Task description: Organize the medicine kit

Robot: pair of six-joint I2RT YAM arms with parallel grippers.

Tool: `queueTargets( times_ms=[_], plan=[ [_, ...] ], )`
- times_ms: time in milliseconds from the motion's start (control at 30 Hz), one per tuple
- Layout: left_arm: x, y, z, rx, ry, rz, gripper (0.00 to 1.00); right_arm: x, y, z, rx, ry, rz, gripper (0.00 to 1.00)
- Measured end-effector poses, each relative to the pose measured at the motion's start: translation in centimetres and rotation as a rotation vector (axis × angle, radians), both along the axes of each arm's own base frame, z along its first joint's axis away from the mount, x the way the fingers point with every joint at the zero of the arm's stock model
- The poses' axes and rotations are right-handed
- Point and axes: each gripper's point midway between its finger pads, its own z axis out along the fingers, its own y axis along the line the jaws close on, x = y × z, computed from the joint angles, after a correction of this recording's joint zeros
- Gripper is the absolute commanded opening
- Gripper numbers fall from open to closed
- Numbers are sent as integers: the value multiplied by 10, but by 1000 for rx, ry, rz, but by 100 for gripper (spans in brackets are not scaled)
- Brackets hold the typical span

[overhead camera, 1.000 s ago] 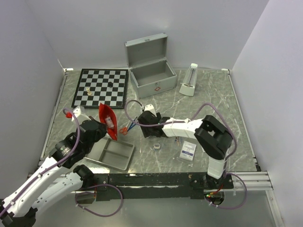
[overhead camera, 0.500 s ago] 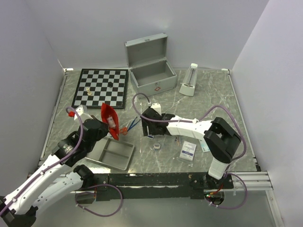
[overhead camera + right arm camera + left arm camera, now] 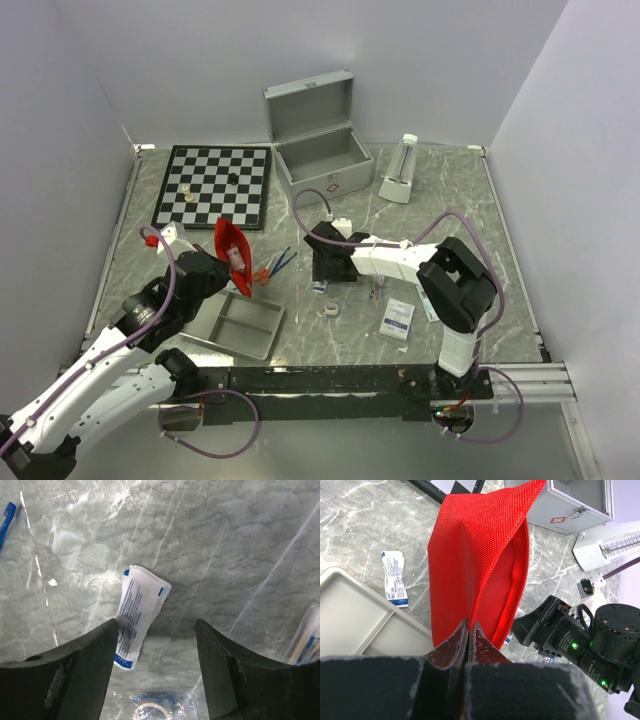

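The silver medicine kit (image 3: 318, 158) stands open at the back, lid up; its front latch shows in the left wrist view (image 3: 572, 512). My left gripper (image 3: 469, 629) is shut on the edge of the flat red pouch (image 3: 475, 565) and holds it up, mouth open, above the table (image 3: 232, 255). My right gripper (image 3: 156, 625) is open and points down over a white and blue sachet (image 3: 137, 615), which lies on the table by its left finger. In the top view the right gripper (image 3: 328, 274) is right of the pouch.
A grey three-compartment tray (image 3: 235, 322) lies front left. A chessboard (image 3: 213, 185) lies back left and a white stand (image 3: 400, 170) beside the kit. A bagged tape roll (image 3: 150, 711), a small box (image 3: 398, 318), red scissors (image 3: 262, 272), blue sticks (image 3: 283, 260) and another sachet (image 3: 396, 582) lie about.
My right gripper has moved right, away from the red pouch, and now hangs over the sachet. The left gripper still holds the pouch in about the same place.
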Motion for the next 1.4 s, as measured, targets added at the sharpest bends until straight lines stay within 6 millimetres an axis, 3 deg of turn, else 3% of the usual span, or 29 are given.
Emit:
queueTargets(
  times_ms=[167,267,467,767,967,1133,1300,1400],
  plan=[
    [0,0,1,-2,-2,0,1,1,0,-2,-20,12,12,61],
    [-1,1,0,-3,-3,0,1,1,-1,-3,-27,11,22,47],
    [-2,2,-3,-1,0,0,1,3,0,-3,-21,6,23,40],
    [-3,-4,-5,-12,12,-26,1,0,-1,-1,11,-12,29,19],
    [0,-12,-6,-18,18,-50,1,-8,-6,10,27,-21,50,12],
    [3,-21,-7,-18,14,-90,1,-16,-12,45,77,-83,81,12],
    [9,-39,-12,-25,17,-160,1,-32,3,121,244,-221,192,12],
    [13,-50,-19,-31,28,-193,1,-45,18,153,333,-259,274,12]
  ],
)
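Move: The white sachet lies flat almost under the right fingertips, about 1 cm ahead, 1 cm left and 1 cm below. From that hand the bagged tape roll is some 6 cm back and 1 cm right, the bagged swabs about 11 cm right and 3 cm back, the blue tweezers roughly 10 cm left and 4 cm ahead. The left hand already holds the open red pouch; from it the sachet is about 20 cm right, 5 cm ahead and 20 cm below. The right fingers close on the white sachet from well open and pinch it almost in place at table height, then pluck it up about 15 cm, fast at the end, drawing back some 5 cm while the hand tilts and turns counter-clockwise. Late on, the left hand, keeping its grip on the red pouch, swings about 5 cm right towards the right hand, sinking slightly and turning some 10 degrees clockwise. ##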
